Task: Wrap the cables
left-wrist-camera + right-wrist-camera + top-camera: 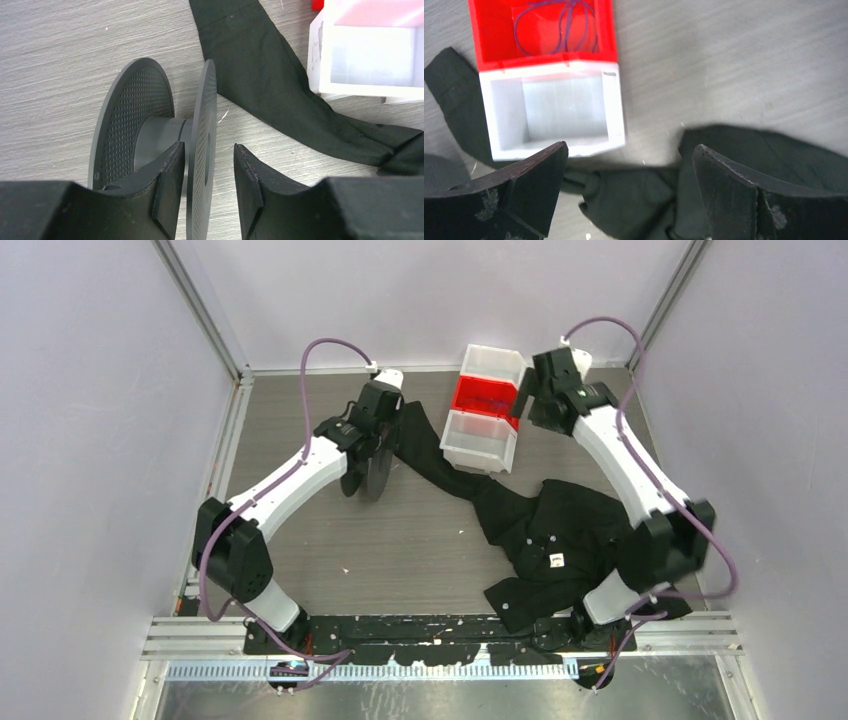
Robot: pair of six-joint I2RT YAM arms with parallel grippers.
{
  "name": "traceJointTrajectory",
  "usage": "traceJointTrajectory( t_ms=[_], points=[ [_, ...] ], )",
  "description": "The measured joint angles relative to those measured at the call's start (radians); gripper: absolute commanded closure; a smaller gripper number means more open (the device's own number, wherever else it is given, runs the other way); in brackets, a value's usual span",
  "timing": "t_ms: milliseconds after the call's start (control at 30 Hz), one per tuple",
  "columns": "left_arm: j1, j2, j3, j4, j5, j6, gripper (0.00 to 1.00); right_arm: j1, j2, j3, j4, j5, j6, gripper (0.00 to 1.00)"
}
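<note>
The dark grey two-flanged reel (368, 472) stands on edge on the table. Its hub (157, 136) is bare where it shows. My left gripper (207, 147) is open and straddles the reel's right flange (206, 120). The left finger sits between the flanges, close to that flange, and the right finger stands clear of it. A thin dark cable (515, 32) lies in loose loops inside the red bin (489, 30). My right gripper (629, 147) hangs wide open with nothing in it, above the bare table beside the bins.
Three joined bins stand at the back middle: a white bin (495, 360), the red bin (485, 395) and another white bin (478, 440). The black garment (560, 530) spreads from the bins to the right arm's base, one sleeve reaching toward the reel. Walls close in on three sides.
</note>
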Motion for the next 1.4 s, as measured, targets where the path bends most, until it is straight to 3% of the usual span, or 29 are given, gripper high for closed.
traceJointTrajectory(
  t_ms=[200, 433, 733, 867, 1000, 1067, 1167, 1233, 1400],
  points=[
    [0.021, 0.024, 0.073, -0.043, 0.015, 0.0, 0.47, 0.0, 0.377, 0.299, -0.012, 0.0, -0.048, 0.0],
    [0.058, 0.057, 0.193, -0.121, 0.05, -0.007, 0.46, 0.0, 0.741, 0.624, -0.035, -0.018, -0.077, 0.05],
    [0.151, 0.051, 0.329, -0.234, 0.113, -0.086, 0.45, -0.001, 0.964, 0.877, -0.039, -0.065, -0.08, 0.16],
    [0.271, 0.004, 0.313, -0.298, 0.163, -0.143, 0.45, -0.006, 1.015, 0.888, -0.009, -0.1, -0.072, 0.22],
    [0.391, -0.088, 0.219, -0.331, 0.187, -0.178, 0.45, -0.01, 1.078, 0.912, 0.015, -0.132, -0.061, 0.35],
    [0.405, -0.125, 0.178, -0.345, 0.198, -0.188, 0.43, -0.011, 1.095, 0.93, 0.027, -0.13, -0.056, 0.49],
    [0.397, -0.156, 0.13, -0.353, 0.241, -0.188, 0.16, -0.013, 1.095, 0.937, 0.043, -0.151, -0.048, 0.79],
    [0.395, -0.166, 0.095, -0.351, 0.294, -0.185, 0.06, -0.015, 1.095, 0.937, 0.044, -0.159, -0.043, 0.96],
    [0.394, -0.206, -0.005, -0.343, 0.439, -0.151, 0.08, -0.022, 1.083, 0.937, 0.045, -0.175, -0.041, 1.0]
  ],
)
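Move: The purple cable lies in the red bin, about 21 cm ahead of my right hand, 8 cm left and 18 cm below; the near white bin is some 10 cm closer than the cable and 3 cm left of it, the far white bin about 11 cm beyond it and 3 cm right. The grey spool stands upright under my left hand, its right flange between my fingers, its middle level with them, roughly 3 cm left and 8 cm below. The black sleeve lies about 12 cm ahead, 13 cm right and 17 cm down from this hand. I reach my right hand forward some 21 cm, down and a little left, into the red bin, and shut its fingers on the purple cable. Meanwhile I lift my left hand about 7 cm clear of the spool's flange, swing it left over the spool, then draw it back, down and slightly right to the spool's left side, tipping it down and left side up as the fingers open wide. ##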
